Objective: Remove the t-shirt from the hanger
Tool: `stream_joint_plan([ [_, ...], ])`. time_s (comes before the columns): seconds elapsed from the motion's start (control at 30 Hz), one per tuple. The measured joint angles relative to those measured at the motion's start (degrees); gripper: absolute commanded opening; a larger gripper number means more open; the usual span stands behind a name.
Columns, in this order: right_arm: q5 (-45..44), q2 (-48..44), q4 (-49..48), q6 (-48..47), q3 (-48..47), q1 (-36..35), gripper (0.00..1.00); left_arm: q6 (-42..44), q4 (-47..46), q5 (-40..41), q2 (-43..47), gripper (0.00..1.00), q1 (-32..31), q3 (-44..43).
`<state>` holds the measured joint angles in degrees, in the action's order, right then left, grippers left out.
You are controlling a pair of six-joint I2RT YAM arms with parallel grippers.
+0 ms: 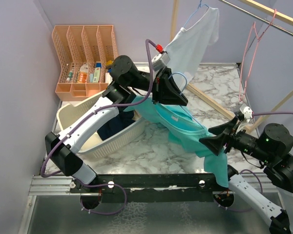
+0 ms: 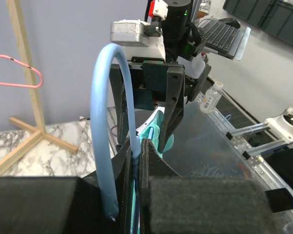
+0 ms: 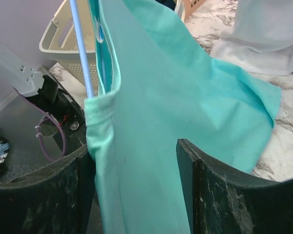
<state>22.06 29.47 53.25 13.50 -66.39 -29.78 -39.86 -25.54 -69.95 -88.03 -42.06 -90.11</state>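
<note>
A teal t-shirt (image 1: 185, 129) hangs on a light-blue hanger (image 1: 178, 77), held up over the table's middle. My left gripper (image 1: 180, 100) is shut on the hanger's neck just below the hook. In the left wrist view the hook (image 2: 107, 97) arches up from between the closed pads of the gripper (image 2: 136, 146). My right gripper (image 1: 206, 141) is at the shirt's shoulder. In the right wrist view its jaws (image 3: 134, 161) stand wide apart with the teal cloth (image 3: 151, 97) hanging between them. The hanger wire (image 3: 80, 48) runs inside the shirt's opening.
A white laundry basket (image 1: 73, 114) holding dark clothes sits at the left, with an orange organizer (image 1: 85, 44) behind it. A white t-shirt (image 1: 195, 39) and a pink hanger (image 1: 251, 53) hang on the wooden rack (image 1: 210, 100) at the back right.
</note>
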Motion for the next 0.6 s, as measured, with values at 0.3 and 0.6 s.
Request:
stream_joint_plan([
  [0.3,-1.9,-4.5,3.1,0.8,-0.1,0.0,0.44,15.5,20.6,2.1,1.5,0.00,0.5,-10.2],
  [0.6,-2.7,-5.4,4.8,0.4,-2.0,-0.2,0.01,21.5,27.4,5.1,2.7,0.00,1.4,-11.8],
])
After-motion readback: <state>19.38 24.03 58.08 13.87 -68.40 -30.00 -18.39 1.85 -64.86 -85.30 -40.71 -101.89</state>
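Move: At the open right hand, the teal t-shirt's sleeve fold already runs between the fingers, the fabric it will grip about 2 cm back and 2 cm to its right, 1 cm below. The blue hanger's near end sits some 2 cm ahead, 4 cm to the left and 1 cm up. From the left hand, shut on that hanger, the sleeve fold is roughly 9 cm back, 13 cm right and 11 cm lower; the basket is about 8 cm ahead, 32 cm left and far below, nearly 38 cm. Backing off along the teal sleeve, away from the hanger's end, the right hand goes about 3 cm back and to its right with fingers still open, then shuts them and pinches the sleeve fabric. Meanwhile the left hand keeps its grip on the blue hanger and lifts it about 3 cm, drifting slightly left and then forward, while turning roughly 10 degrees counter-clockwise. ##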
